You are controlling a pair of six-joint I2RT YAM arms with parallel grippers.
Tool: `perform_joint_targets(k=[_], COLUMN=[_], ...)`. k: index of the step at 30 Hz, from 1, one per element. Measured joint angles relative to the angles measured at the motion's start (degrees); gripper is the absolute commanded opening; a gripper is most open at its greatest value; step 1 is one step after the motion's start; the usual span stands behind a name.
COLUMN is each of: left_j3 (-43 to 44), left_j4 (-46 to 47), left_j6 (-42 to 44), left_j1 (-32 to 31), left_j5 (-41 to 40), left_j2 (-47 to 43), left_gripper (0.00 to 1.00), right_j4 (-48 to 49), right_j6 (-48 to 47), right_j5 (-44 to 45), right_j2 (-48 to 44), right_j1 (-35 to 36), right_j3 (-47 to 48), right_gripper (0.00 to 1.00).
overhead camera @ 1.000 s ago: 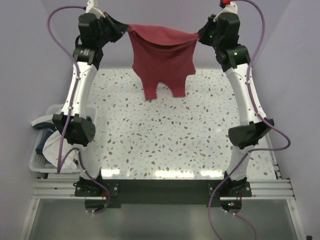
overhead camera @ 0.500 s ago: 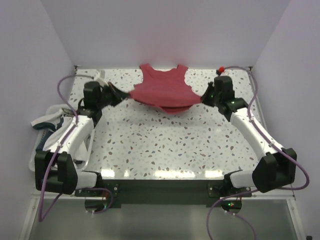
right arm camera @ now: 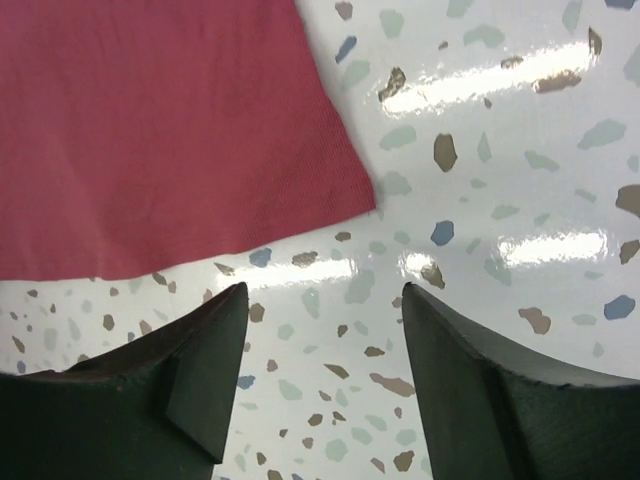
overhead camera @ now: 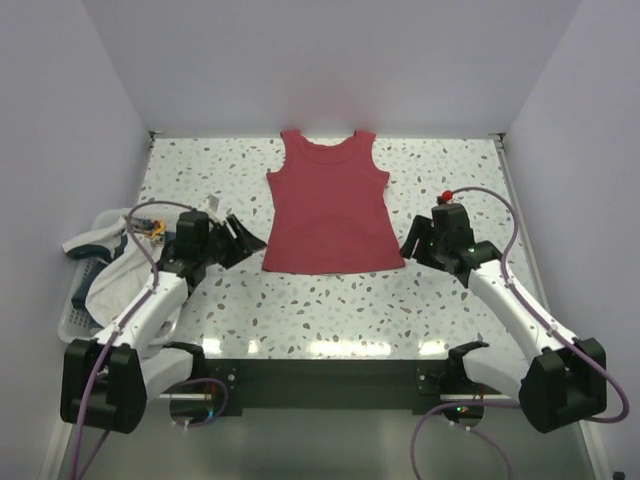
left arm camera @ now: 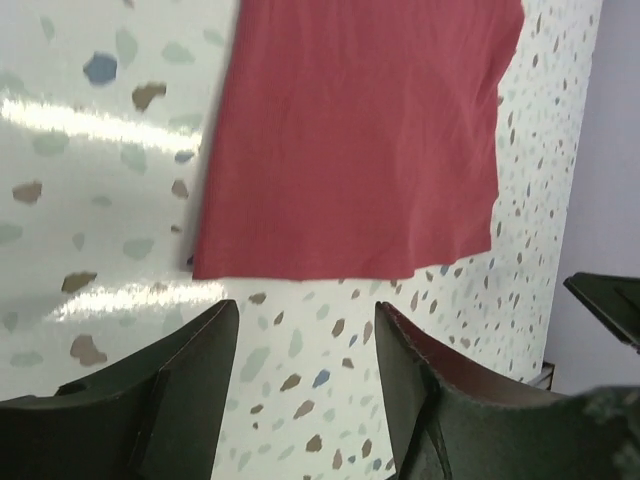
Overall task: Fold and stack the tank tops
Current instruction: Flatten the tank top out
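The dark red tank top lies flat and spread out on the speckled table, straps toward the far wall. Its hem shows in the left wrist view and the right wrist view. My left gripper stands open just off the hem's left corner, with only bare table between its fingers. My right gripper is open beside the hem's right corner, also with nothing in it. The white tank top lies bunched in a bin at the left.
A white plastic bin hangs off the table's left edge beside the left arm. Walls close in the table at the back and both sides. Purple cables loop off both arms.
Both grippers brought the red tank top down from hanging in the air, laid it flat on the table, opened and let go of its hem corners, then drew back slightly.
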Motion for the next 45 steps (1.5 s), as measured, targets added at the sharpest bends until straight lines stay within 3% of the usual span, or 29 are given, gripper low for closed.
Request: perform_joint_targets(k=[5, 8, 9, 17, 24, 33, 45], left_j3=[10.2, 15.0, 16.3, 19.6, 14.6, 9.2, -2.1], left_j4=[0.9, 1.3, 1.3, 2.0, 4.7, 8.6, 5.5], left_j6=[2.4, 3.4, 3.6, 3.3, 1.7, -1.3, -8.4], left_j1=[-0.1, -1.2, -2.1, -9.3, -10.5, -15.1, -24.3], left_j5=[-3.8, -5.5, -5.9, -8.7, -11.7, -15.7, -17.5], left_j2=[11.3, 20.2, 22.8, 33.0, 33.1, 29.4, 16.3], left_gripper=[0.50, 0.46, 0.45, 0.33, 0.27, 0.21, 0.21], right_j4=[3.1, 6.1, 7.2, 14.0, 16.5, 17.4, 0.2], right_j6=[0.0, -0.1, -0.1, 1.5, 3.3, 6.1, 8.0], right_j5=[1.4, 1.7, 1.6, 1.5, 1.7, 3.8, 8.0], right_j2=[5.5, 12.2, 14.3, 26.0, 30.5, 27.0, 10.9], right_j1=[1.0, 1.6, 1.7, 3.8, 4.3, 4.2, 0.7], right_j3=[2.7, 4.4, 4.8, 8.8, 6.4, 2.1, -4.2], right_gripper=[0.57, 0.44, 0.36, 0.25, 0.22, 0.23, 0.23])
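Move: The tank top's near left hem corner lies about 2 cm right of the left hand, level with it in reach and some 10 cm below. The garment's middle is roughly 16 cm ahead and 16 cm right of that hand, and the basket about 26 cm to its left, level with it in reach. From the right hand, the hem's near right corner is about 3 cm ahead, 1 cm left and 10 cm below, and the garment's middle some 18 cm ahead and 17 cm left. Both lower corners of the tank top are taken from above: the hands go forward and down some 9 cm onto the cloth just inside the corners, fingers closing to a narrow gap. The fingertips then drag it back towards the bases, the left about 10 cm back with a little rightward, the right some 7 cm back and 6 cm rightward, tipping steeper and starting to rise at the end. ##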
